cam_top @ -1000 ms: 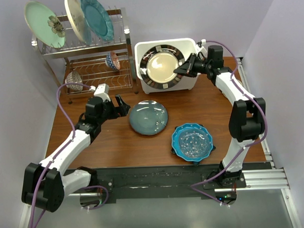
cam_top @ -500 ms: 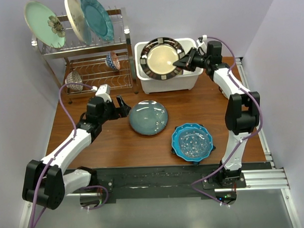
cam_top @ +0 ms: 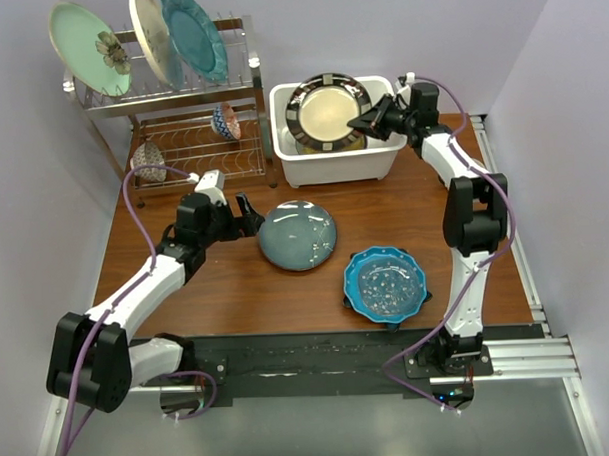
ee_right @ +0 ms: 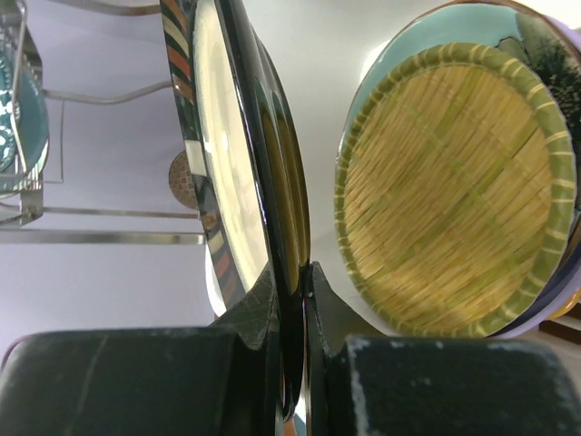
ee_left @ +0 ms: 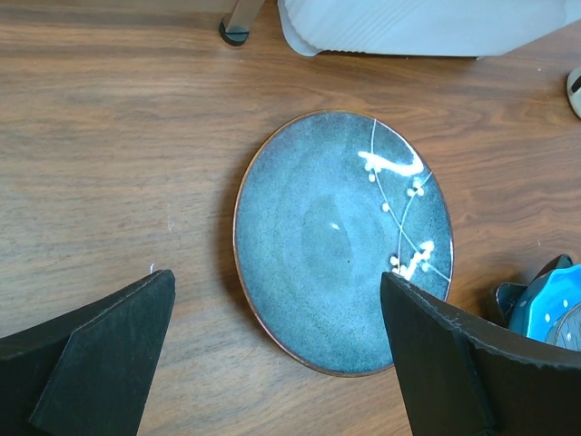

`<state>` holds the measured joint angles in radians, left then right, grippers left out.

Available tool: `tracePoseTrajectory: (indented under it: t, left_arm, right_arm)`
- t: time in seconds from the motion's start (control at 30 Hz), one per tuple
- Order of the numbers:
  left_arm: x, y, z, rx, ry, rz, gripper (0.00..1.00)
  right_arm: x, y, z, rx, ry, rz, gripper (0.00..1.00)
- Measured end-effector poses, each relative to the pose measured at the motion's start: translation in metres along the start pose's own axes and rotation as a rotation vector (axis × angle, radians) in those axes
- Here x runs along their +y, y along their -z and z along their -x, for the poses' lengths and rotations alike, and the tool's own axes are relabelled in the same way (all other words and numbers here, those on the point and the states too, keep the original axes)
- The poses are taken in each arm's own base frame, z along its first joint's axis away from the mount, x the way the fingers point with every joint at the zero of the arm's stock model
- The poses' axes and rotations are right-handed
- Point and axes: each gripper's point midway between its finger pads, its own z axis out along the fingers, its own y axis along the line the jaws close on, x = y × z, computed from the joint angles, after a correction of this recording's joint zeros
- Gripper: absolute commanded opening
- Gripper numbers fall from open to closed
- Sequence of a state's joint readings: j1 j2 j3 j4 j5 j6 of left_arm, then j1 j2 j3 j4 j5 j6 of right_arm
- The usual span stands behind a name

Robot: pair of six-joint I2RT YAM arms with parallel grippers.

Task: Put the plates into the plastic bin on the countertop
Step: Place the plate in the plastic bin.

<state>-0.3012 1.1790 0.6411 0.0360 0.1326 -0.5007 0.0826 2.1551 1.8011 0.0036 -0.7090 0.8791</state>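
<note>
My right gripper (cam_top: pixel 367 121) is shut on the rim of the dark-rimmed cream plate (cam_top: pixel 326 112), holding it tilted inside the white plastic bin (cam_top: pixel 332 169). In the right wrist view the plate (ee_right: pixel 227 154) stands edge-on between the fingers (ee_right: pixel 259 304), beside a woven-pattern plate (ee_right: pixel 454 182) lying in the bin. On the countertop (cam_top: pixel 187 292), my left gripper (cam_top: pixel 246 212) stands open just left of a grey-blue round plate (cam_top: pixel 298 235), which shows between its wide-apart fingers (ee_left: pixel 100 354). A blue scalloped dotted plate (cam_top: pixel 386 282) lies at the front right, on top of a black stand.
The chrome wire rack (cam_top: pixel 181 142) stands at the back left. It holds a mint flower plate (cam_top: pixel 86 50), a cream plate (cam_top: pixel 150 38) and a teal plate (cam_top: pixel 194 34) upright on top, with small patterned bowls (cam_top: pixel 225 121) on the lower shelf. Walls close in on both sides.
My right arm has swung the dark-rimmed plate from over the bin to lower inside it, toward the back. The left gripper has hardly moved.
</note>
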Motion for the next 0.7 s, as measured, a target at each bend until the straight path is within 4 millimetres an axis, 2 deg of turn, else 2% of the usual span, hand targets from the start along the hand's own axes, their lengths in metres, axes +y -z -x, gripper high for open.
tracePoseTrajectory:
  t: [0.3, 0.63, 0.7]
  left_arm:
    - [0.0, 0.0, -0.001, 0.005, -0.007, -0.002, 1.0]
    - [0.0, 0.0, -0.001, 0.006, -0.009, -0.004, 1.0]
    - [0.0, 0.0, -0.001, 0.006, -0.014, -0.004, 1.0]
  right_arm:
    - [-0.02, -0.009, 0.001, -0.015, -0.016, -0.045, 0.0]
    - [-0.056, -0.019, -0.011, 0.018, -0.05, -0.107, 0.0]
    - [-0.057, -0.02, -0.011, 0.016, -0.037, -0.112, 0.0]
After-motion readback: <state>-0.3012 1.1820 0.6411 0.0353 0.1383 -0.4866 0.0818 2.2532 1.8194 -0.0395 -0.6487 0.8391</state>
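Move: The right hand grips the striped plate by its right rim, over the right part of the plastic bin. The bin's middle lies about 5 cm ahead of that hand, 6 cm left and 15 cm below, with the yellow plate topping the stack at nearly the same spot. The grey-blue plate on the counter is roughly 18 cm back, 13 cm left and 20 cm below. From the left hand, the bin's middle is some 26 cm ahead, 20 cm right and 7 cm lower. Straight down for the most part, about 6 cm, with a slight forward drift early on, the right hand lowers the striped plate into the plastic bin towards the yellow plate and the stack beneath. The wrist tips down only some 5 degrees; the fingers stay shut on the plate's right rim. ##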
